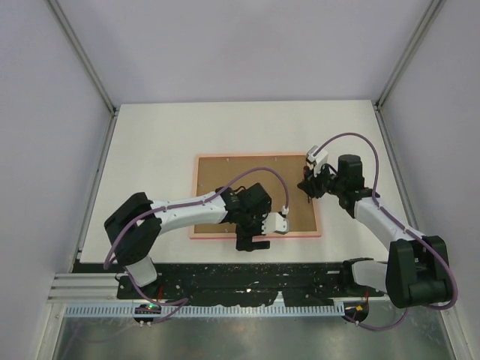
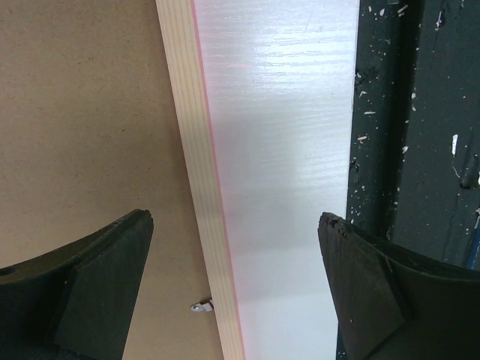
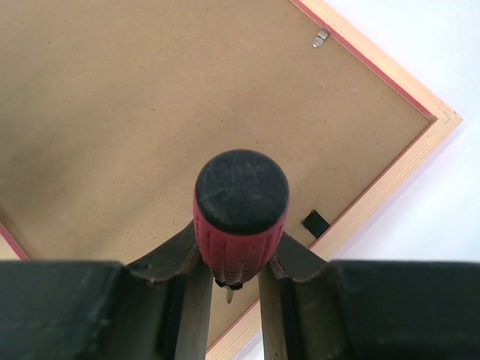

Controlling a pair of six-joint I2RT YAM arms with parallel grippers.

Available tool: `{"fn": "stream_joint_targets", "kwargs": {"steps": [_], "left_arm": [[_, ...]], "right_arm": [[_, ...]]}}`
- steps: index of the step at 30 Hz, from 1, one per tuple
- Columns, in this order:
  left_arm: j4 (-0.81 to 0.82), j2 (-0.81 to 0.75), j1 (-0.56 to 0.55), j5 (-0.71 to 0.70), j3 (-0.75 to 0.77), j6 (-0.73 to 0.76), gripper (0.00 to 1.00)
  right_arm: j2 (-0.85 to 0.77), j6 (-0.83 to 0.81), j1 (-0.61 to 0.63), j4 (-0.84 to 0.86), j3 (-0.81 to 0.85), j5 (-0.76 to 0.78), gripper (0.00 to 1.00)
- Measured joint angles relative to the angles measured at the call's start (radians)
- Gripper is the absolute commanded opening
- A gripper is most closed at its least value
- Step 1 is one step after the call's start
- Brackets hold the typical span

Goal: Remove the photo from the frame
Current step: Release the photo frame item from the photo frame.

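Note:
The frame (image 1: 196, 196) lies face down on the white table, its pale pink rim (image 2: 199, 187) around a plain brown backing board (image 1: 225, 180). The photo is hidden under that board. My left gripper (image 2: 236, 285) hangs open above the frame's near edge, one finger over the board and the other over the table, holding nothing. My right gripper (image 3: 236, 255) is shut on a red-handled screwdriver (image 3: 240, 210) with a black cap, held tip down above the board near the frame's right corner (image 3: 442, 120).
A small metal clip (image 2: 199, 306) juts from the rim onto the board. Another clip (image 3: 321, 37) sits along the far rim and a black tab (image 3: 316, 222) along the right rim. A black speckled strip (image 2: 420, 150) borders the white table (image 2: 285, 150) at the near side.

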Motion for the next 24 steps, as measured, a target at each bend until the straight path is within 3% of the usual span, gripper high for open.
{"fn": "stream_joint_targets", "kwargs": {"steps": [11, 20, 24], "left_arm": [[0.029, 0.052, -0.001, -0.036, 0.000, -0.038, 0.83], [0.058, 0.073, -0.003, -0.088, 0.005, -0.058, 0.55], [0.066, 0.080, -0.004, -0.104, 0.010, -0.060, 0.51]], "right_arm": [[-0.037, 0.019, 0.000, 0.083, -0.041, -0.048, 0.08], [-0.078, -0.001, -0.001, 0.106, -0.060, -0.053, 0.08], [-0.086, -0.051, -0.009, 0.101, -0.065, -0.074, 0.08]]}}
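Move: The near strip of the photo frame runs about 2 cm ahead of my left hand and 3 cm below it. A metal clip sits on its inner edge some 7 cm to the left and 3 cm ahead, and the table's near edge is about 6 cm back. For my right hand, the clip on the frame's right side lies about 4 cm back, 2 cm right and 8 cm down, with the black tab some 4 cm ahead of that clip. I lower my left hand about 2 cm, then ease it forward a further 2 cm so its fingers straddle the frame's near strip, narrowing them from wide open to about half without gripping it yet. My right hand keeps hold of the screwdriver and lifts it some 2 cm away from the right-side clip, tipping the fingers up nearly 10 degrees. ##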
